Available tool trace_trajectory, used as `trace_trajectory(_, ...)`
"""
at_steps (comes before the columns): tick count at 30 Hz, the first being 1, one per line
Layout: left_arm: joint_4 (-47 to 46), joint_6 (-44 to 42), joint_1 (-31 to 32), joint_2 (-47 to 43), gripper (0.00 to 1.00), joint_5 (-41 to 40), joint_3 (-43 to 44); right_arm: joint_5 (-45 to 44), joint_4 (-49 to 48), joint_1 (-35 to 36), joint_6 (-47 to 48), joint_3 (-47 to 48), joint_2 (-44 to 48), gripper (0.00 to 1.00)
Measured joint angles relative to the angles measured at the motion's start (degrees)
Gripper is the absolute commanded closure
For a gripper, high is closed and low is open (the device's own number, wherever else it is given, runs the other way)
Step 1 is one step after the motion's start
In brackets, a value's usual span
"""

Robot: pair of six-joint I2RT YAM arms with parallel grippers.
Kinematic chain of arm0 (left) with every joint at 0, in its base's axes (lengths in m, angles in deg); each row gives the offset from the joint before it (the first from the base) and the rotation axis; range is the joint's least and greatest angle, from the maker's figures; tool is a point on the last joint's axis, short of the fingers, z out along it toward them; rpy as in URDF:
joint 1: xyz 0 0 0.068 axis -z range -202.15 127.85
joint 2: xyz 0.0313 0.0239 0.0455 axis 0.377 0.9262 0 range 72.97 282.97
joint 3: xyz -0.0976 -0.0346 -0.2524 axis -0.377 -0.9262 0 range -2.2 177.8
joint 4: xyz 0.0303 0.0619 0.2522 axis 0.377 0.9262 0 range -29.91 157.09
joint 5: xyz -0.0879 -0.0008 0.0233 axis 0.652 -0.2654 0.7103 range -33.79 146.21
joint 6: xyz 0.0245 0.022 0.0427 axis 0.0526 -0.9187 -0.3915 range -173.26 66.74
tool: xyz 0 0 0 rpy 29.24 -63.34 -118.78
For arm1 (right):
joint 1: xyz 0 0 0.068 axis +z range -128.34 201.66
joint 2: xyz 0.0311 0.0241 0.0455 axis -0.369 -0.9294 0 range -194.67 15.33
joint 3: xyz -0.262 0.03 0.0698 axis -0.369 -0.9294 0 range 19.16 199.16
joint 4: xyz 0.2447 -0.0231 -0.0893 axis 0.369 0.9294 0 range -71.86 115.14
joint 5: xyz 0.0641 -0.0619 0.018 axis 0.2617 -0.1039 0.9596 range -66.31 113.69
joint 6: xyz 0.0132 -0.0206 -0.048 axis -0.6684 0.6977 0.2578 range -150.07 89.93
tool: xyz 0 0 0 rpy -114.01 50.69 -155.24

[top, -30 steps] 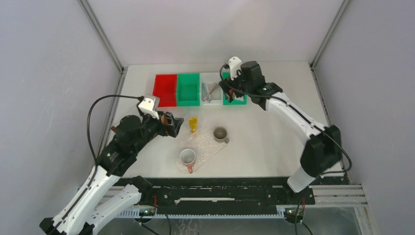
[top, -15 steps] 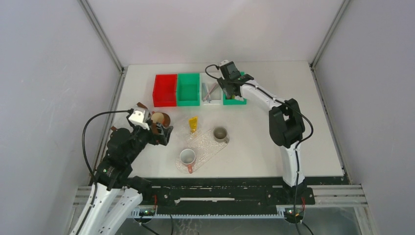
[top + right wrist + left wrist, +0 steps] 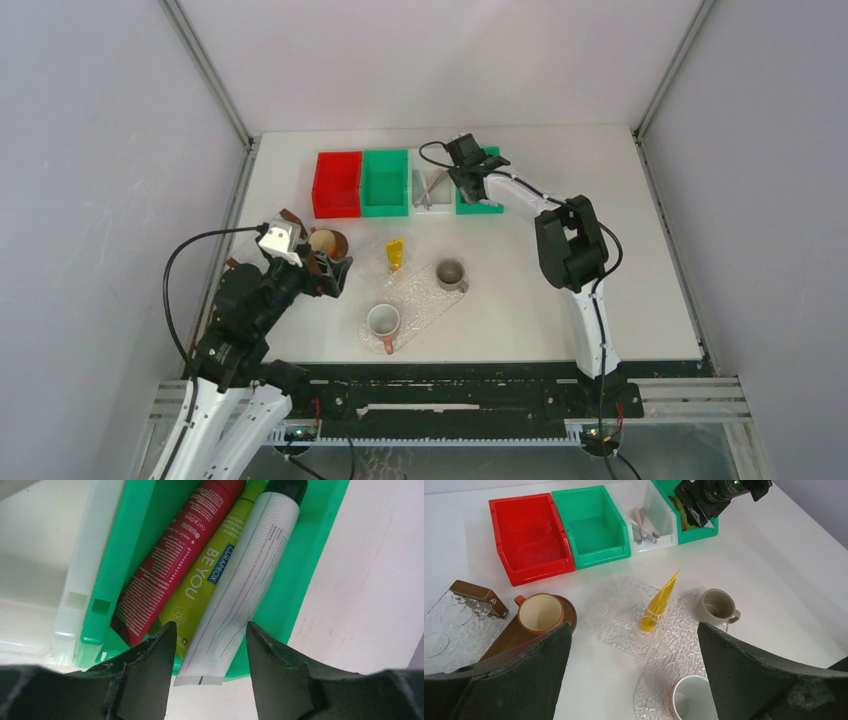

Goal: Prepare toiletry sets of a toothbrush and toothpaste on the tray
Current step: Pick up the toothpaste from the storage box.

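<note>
A yellow toothpaste tube point(image 3: 659, 602) stands propped on the clear textured tray point(image 3: 674, 650), tail upward. Several toothbrushes point(image 3: 641, 522) lie in the clear bin point(image 3: 430, 187). In the far right green bin point(image 3: 310, 565) lie a red tube point(image 3: 175, 555), a green tube point(image 3: 200, 580) and a white tube point(image 3: 250, 570). My right gripper point(image 3: 210, 626) hangs over that bin, its jaws partly closed in on either side of the white tube's tail, with a gap still showing. My left gripper point(image 3: 633, 630) is wide open and empty above the table, left of the tray.
A grey mug point(image 3: 715, 605) and a white mug point(image 3: 691, 700) stand on the tray. A brown mug point(image 3: 540, 612) on a saucer and a glass coaster board point(image 3: 449, 625) lie to the left. An empty red bin point(image 3: 529, 535) and green bin point(image 3: 591, 527) stand at the back.
My right gripper has dropped lower over the right green bin and its jaws have narrowed round the white tube. The left arm has pulled back toward the near left, uncovering the brown mug.
</note>
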Motion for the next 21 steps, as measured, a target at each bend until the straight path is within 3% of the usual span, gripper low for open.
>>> trace_trajectory(15, 0.0, 0.0, -0.4, 0.0, 0.00, 0.3, 0.0, -1.7, 0.1, -0.5, 1.9, 0.9, -0.1, 0.99)
trace_trajectory(21, 0.0, 0.0, -0.8, 0.0, 0.00, 0.5, 0.0, 0.9, 1.9, -0.6, 2.5, 0.9, 2.2, 1.00)
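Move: The white toothpaste lies lengthwise along the right side of the green box. My right hand, still open, straddles its flat tail end, so the tube's middle is about 5 cm ahead, 1 cm right and 2 cm below. At the same distance ahead are the green tube, about 1 cm left, the red tube, some 4 cm left, and the cutlery box, about 12 cm left. From my left hand the white toothpaste is roughly 30 cm ahead, 36 cm right and 21 cm lower. I dip my right hand barely 1 cm as its fingers start to close, then shut them fully from a bit over half open, pinching the flat tail end of the white toothpaste. While they close I begin to rise, about 3 cm from the lowest point, the wrist hardly turning. ##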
